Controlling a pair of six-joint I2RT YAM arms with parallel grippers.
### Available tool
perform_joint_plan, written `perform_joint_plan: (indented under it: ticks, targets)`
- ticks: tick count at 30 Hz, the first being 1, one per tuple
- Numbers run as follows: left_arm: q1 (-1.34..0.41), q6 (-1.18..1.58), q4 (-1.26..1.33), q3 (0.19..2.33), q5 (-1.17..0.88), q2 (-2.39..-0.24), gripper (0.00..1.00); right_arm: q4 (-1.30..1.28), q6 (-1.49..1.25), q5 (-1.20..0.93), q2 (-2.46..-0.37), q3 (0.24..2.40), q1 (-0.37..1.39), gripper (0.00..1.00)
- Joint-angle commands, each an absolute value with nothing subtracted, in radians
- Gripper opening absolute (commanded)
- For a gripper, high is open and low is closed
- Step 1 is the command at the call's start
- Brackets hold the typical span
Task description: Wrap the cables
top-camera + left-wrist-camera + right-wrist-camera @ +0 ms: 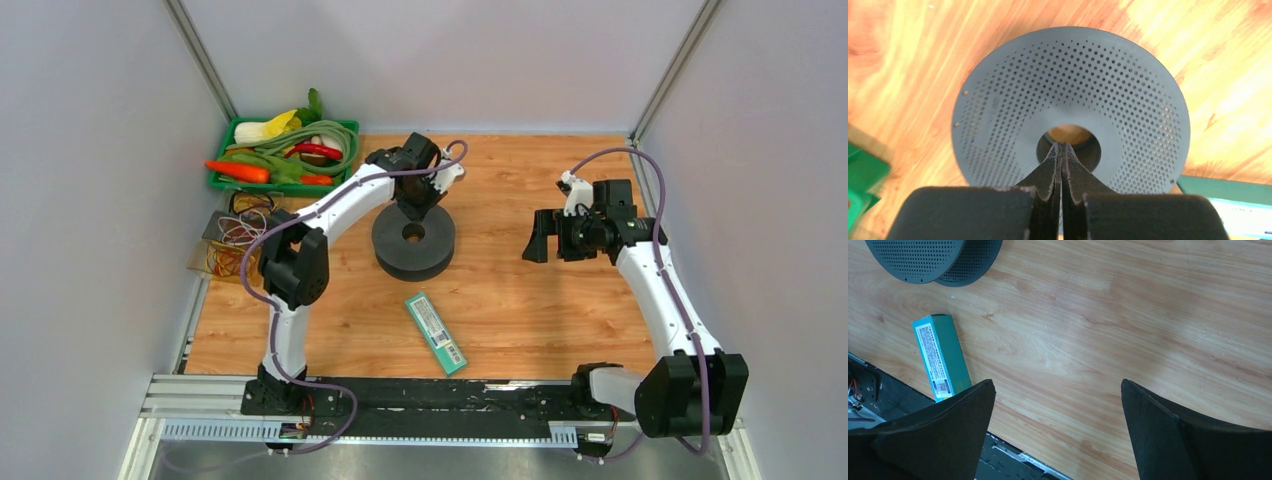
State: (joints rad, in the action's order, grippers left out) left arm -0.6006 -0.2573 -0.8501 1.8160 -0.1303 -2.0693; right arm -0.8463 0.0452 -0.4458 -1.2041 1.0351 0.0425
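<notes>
A dark grey round spool [440, 248] with a perforated top face [1098, 75] lies flat on the wooden table. My left gripper [418, 207] is shut, its tips [1062, 146] pressed together with nothing between them, right over the spool's centre hole. Thin black cable loops [252, 201] lie at the table's left edge, partly over a tangle of yellowish wires [228, 243]. My right gripper [541, 238] hangs open above bare wood [1057, 382], to the right of the spool [918, 255].
A teal box [437, 333] lies between the spool and the near rail [940, 355]. A green basket [216, 181] of toy vegetables stands at the back left. Grey walls close in both sides and the back.
</notes>
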Motion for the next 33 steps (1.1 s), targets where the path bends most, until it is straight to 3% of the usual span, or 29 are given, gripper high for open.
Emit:
perform_joint_plan:
  ticks: [1,10,20,24,28,33]
  targets:
    - [-0.598,-0.302,-0.926,1.917,-0.123,-1.899,0.00,-0.825,0.060,-0.445,-1.155,1.060,0.038,1.00]
    - [-0.496,-0.288,-1.034,1.847,-0.161,-1.637,0.02,-0.885,0.098,-0.360,-1.129,1.106,0.038,1.00]
    - [-0.119,-0.302,-1.121,1.645,-0.308,-1.355,0.27,-0.884,0.095,-0.451,-1.193,1.175,0.040,1.00]
    - [0.073,-0.322,-1.150,1.603,-0.368,-1.321,0.50,-0.887,0.094,-0.485,-1.221,1.196,0.038,1.00]
    - [0.216,-0.356,-1.155,1.580,-0.383,-1.339,0.63,-0.879,0.089,-0.500,-1.235,1.203,0.038,1.00]
    - [0.353,-0.356,-1.123,1.583,-0.419,-1.429,0.67,-0.882,0.089,-0.511,-1.241,1.204,0.041,1.00]
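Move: The left hand, shut, is right over the spool's centre hole, the spool's middle some 7 cm below it and about 1 cm back. The white cable, in the middle cable bin, is about 39 cm to the left, 2 cm ahead and 8 cm down; the orange cable's bin lies 43 cm left and 5 cm back, the vegetable crate 33 cm left and 20 cm ahead. From the right hand, the white cable is roughly 72 cm left and 14 cm ahead. The left hand leaves the spool, its shut fingers rising nearly straight up off the centre hole for the first 12 cm or so, then swings about 32 cm left towards the cable bins while drawing back some 8 cm, topping out near 20 cm of rise and sinking slightly at the end. On the way the wrist turns roughly 40 degrees counter-clockwise and the fingers spread to about two thirds open, while the right hand, still empty and wide open, rises about 3 cm. ##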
